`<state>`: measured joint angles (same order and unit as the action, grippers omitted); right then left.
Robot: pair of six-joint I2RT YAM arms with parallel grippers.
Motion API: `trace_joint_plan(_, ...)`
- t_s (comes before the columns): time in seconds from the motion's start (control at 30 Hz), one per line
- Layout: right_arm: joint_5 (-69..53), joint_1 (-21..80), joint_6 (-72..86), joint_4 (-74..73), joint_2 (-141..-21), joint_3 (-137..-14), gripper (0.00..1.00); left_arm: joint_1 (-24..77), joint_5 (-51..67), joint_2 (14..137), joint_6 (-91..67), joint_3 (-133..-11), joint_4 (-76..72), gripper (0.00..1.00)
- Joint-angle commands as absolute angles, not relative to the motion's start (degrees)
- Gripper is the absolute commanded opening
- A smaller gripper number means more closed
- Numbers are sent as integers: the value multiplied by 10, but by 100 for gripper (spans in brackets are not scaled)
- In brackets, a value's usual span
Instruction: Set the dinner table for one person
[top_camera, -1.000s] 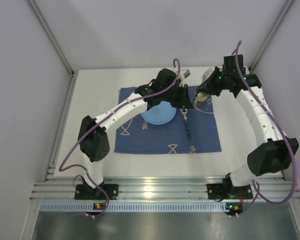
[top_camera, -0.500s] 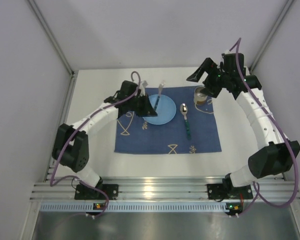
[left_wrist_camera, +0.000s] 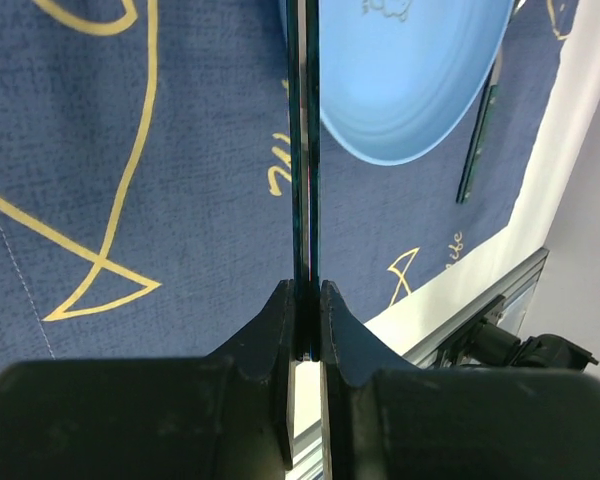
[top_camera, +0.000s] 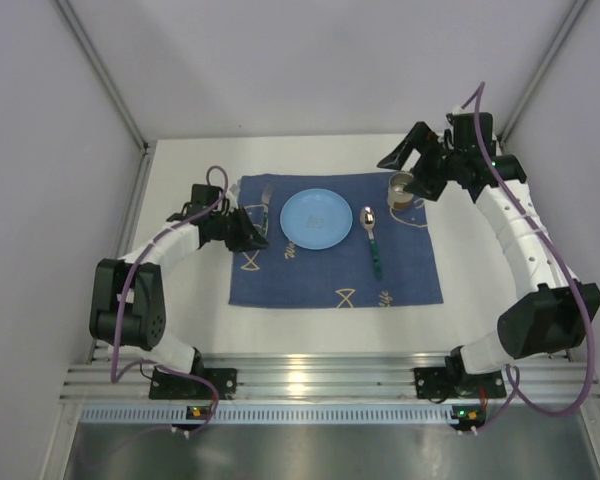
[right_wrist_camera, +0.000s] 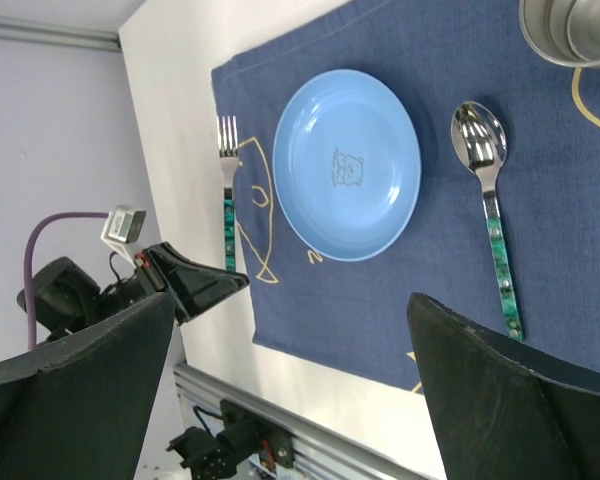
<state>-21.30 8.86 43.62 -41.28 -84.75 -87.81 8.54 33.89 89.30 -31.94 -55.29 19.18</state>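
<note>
The white dinner table (top_camera: 185, 170) carries a dark blue fish-patterned mat (top_camera: 310, 280). On the mat lie a light blue plate (top_camera: 317, 218) (right_wrist_camera: 347, 165), a green-handled spoon (top_camera: 372, 240) (right_wrist_camera: 490, 200) to its right, and a steel cup (top_camera: 402, 188) (right_wrist_camera: 570, 30) at the far right. Left of the plate is a green-handled fork (top_camera: 263, 200) (right_wrist_camera: 227, 200) (left_wrist_camera: 305, 180), tines pointing away. My left gripper (top_camera: 248, 232) (left_wrist_camera: 305, 295) is shut on its handle end. The right gripper (top_camera: 410, 168) (right_wrist_camera: 290, 380) hangs wide open beside the cup, holding nothing.
Grey walls enclose the table on three sides, and an aluminium rail (top_camera: 310, 380) with the arm bases runs along the near edge. Bare white table shows left of the mat and in front of it.
The left arm swung left from the spoon, across the plate, bringing the fork to the mat's left side. The right gripper opened and stayed beside the cup.
</note>
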Motion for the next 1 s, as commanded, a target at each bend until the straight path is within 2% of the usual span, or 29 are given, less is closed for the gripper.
trace_joint_plan(0.0, -231, 81, 425, -393, -824, -868, 100, 83, 360, 896, -302, -544, 176, 0)
trace_joint_plan(0.23, -233, 76, 422, -391, -817, -848, 100, 77, 355, 940, -312, -535, 196, 0)
trace_joint_plan(0.37, -234, 71, 417, -392, -815, -839, 100, 77, 337, 963, -301, -553, 237, 11)
trace_joint_plan(0.6, -236, 65, 416, -391, -812, -829, 100, 73, 306, 1022, -298, -580, 306, 18)
trace_joint_plan(0.73, -235, 63, 413, -390, -811, -825, 100, 73, 284, 1041, -296, -591, 335, 32)
trace_joint_plan(0.87, -236, 58, 411, -391, -809, -819, 100, 72, 268, 1040, -292, -604, 355, 53)
trace_joint_plan(0.97, -236, 55, 409, -391, -808, -815, 100, 72, 249, 1035, -284, -626, 380, 61)
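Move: The fork is already in my left hand, tines forward. The cloth spot for its handle lies about 8 cm below that hand, some 3 cm back and 2 cm left. The plate's middle is roughly 8 cm ahead and 10 cm to the right, and the spoon about 3 cm ahead and 23 cm right. From my right hand, that spot lies some 34 cm left, 8 cm back and 26 cm below. I lower the fork onto the cloth just left of the plate, my left hand sinking about 7 cm and easing back 2 to 3 cm while its fingers tip some 20 degrees further down. Near the bottom the fingers spread to over half open and let go of the handle, staying low around its end. My empty right hand, still wide open, sinks about 3 cm near the cup. ##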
